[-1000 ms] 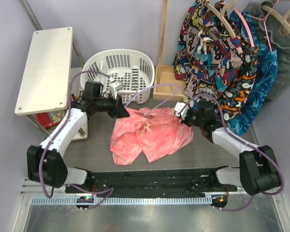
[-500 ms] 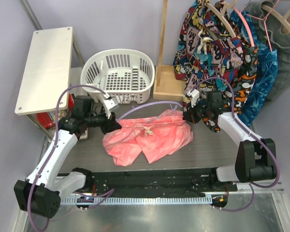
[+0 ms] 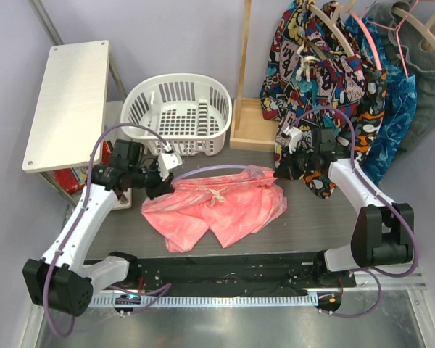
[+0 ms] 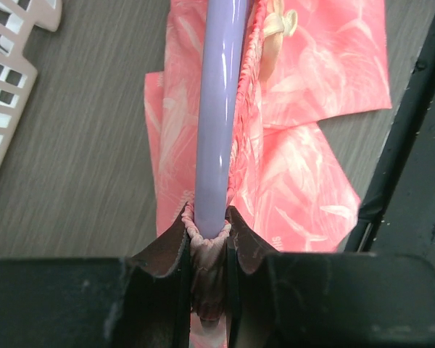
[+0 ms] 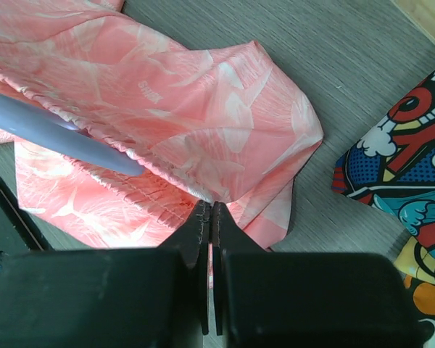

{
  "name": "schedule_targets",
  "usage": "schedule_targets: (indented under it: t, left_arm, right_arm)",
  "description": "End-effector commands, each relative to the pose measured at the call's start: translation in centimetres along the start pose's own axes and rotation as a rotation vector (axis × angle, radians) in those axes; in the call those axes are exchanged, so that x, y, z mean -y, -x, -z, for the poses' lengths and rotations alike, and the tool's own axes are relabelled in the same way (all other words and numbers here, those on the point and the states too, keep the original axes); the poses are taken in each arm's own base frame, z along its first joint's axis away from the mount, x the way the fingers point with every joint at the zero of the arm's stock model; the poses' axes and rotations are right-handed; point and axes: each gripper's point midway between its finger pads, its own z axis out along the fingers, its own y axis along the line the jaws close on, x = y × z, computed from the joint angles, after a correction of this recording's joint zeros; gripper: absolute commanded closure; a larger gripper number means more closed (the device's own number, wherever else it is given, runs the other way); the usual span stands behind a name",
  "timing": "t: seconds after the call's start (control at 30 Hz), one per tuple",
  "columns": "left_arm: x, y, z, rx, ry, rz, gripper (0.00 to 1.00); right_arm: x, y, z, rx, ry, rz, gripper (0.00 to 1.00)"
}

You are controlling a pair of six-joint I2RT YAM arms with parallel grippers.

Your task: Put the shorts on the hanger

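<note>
The coral-pink shorts (image 3: 217,210) lie spread on the table, their waistband stretched between my two grippers. The lavender hanger (image 3: 217,169) arcs along that waistband, and the white drawstring (image 3: 217,196) sits just below its middle. My left gripper (image 3: 162,187) is shut on the bunched left end of the waistband, where the hanger's (image 4: 221,109) end pokes into the fabric right at the gripper (image 4: 209,223). My right gripper (image 3: 279,174) is shut on the right end of the shorts (image 5: 188,109); its jaws (image 5: 210,209) pinch the gathered edge. The hanger's (image 5: 51,129) other tip lies to their left.
A white laundry basket (image 3: 177,116) stands behind the shorts. A wooden rack base (image 3: 250,134) is at the back right, with comic-print garments (image 3: 326,94), a blue garment (image 3: 391,123) and a pink hanger (image 3: 377,51) hanging close beside my right arm. A white shelf stands at the left.
Both grippers have pulled apart, the left one to the left and the right one back and to the right. The crumpled shorts now lie stretched along the hanger.
</note>
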Motion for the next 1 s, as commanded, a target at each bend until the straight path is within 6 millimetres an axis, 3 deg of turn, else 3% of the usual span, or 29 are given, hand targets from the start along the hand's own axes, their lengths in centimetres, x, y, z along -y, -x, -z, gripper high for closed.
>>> schedule_targets:
  t: [0.0,0.13,0.23,0.47,0.7,0.77,0.8,0.83,0.97]
  left_arm:
    - [-2.0,-0.9,1.6,-0.121,0.08,-0.047,1.0]
    - [-2.5,-0.8,0.9,-0.166,0.093,-0.078,1.0]
    - [-2.2,0.7,0.2,-0.145,0.093,-0.079,1.0]
    - [0.2,4.3,-3.7,-0.129,0.025,-0.104,1.0]
    - [1.5,7.3,-4.8,-0.029,-0.053,-0.074,1.0]
    - [1.5,7.3,-4.8,-0.031,-0.055,-0.058,1.0]
    - [1.4,7.4,-4.9,-0.032,-0.056,-0.051,1.0]
    - [1.5,7.4,-4.9,-0.029,-0.056,-0.048,1.0]
    - [1.6,7.6,-5.0,-0.008,-0.06,-0.022,1.0]
  right_arm:
    - [2.9,2.8,3.2,0.045,-0.17,0.04,0.99]
    - [2.0,4.3,4.2,0.075,-0.157,0.045,0.99]
    - [0.9,5.4,4.6,0.1,-0.129,0.039,0.99]
    - [-2.1,8.6,5.0,0.148,-0.081,0.073,0.99]
    - [-4.3,7.8,3.3,0.106,-0.026,0.138,0.99]
    - [-4.6,8.2,3.2,0.103,-0.012,0.171,0.9]
    - [-4.6,8.4,3.3,0.106,-0.01,0.181,0.82]
    - [-4.5,8.8,3.5,0.113,-0.016,0.196,0.67]
    - [-5.7,10.5,4.9,0.167,0.01,0.339,0.47]
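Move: In the right fingers is the pink shorts' waistband end; the purple hanger's right end, already inside the band's mouth, lies about 5 cm to this hand's left, 1 cm ahead and some 4 cm above. From there, the wooden stand's base is roughly 12 cm ahead and 6 cm left, 10 cm down; the printed garment's hem 4 cm ahead, 8 cm right, 3 cm down. The left hand, clamping hanger and band together, has that hanger end 23 cm right, 3 cm ahead, 3 cm lower. Lifting the pinched waistband end almost straight up, the right hand climbs about 7 cm, eases some 3 cm left over the hanger's right end, then opens its fingers to let go of the band. The left hand keeps its grip on hanger and waistband and shifts about 7 cm to the right, towards the right hand, rolling slightly. ##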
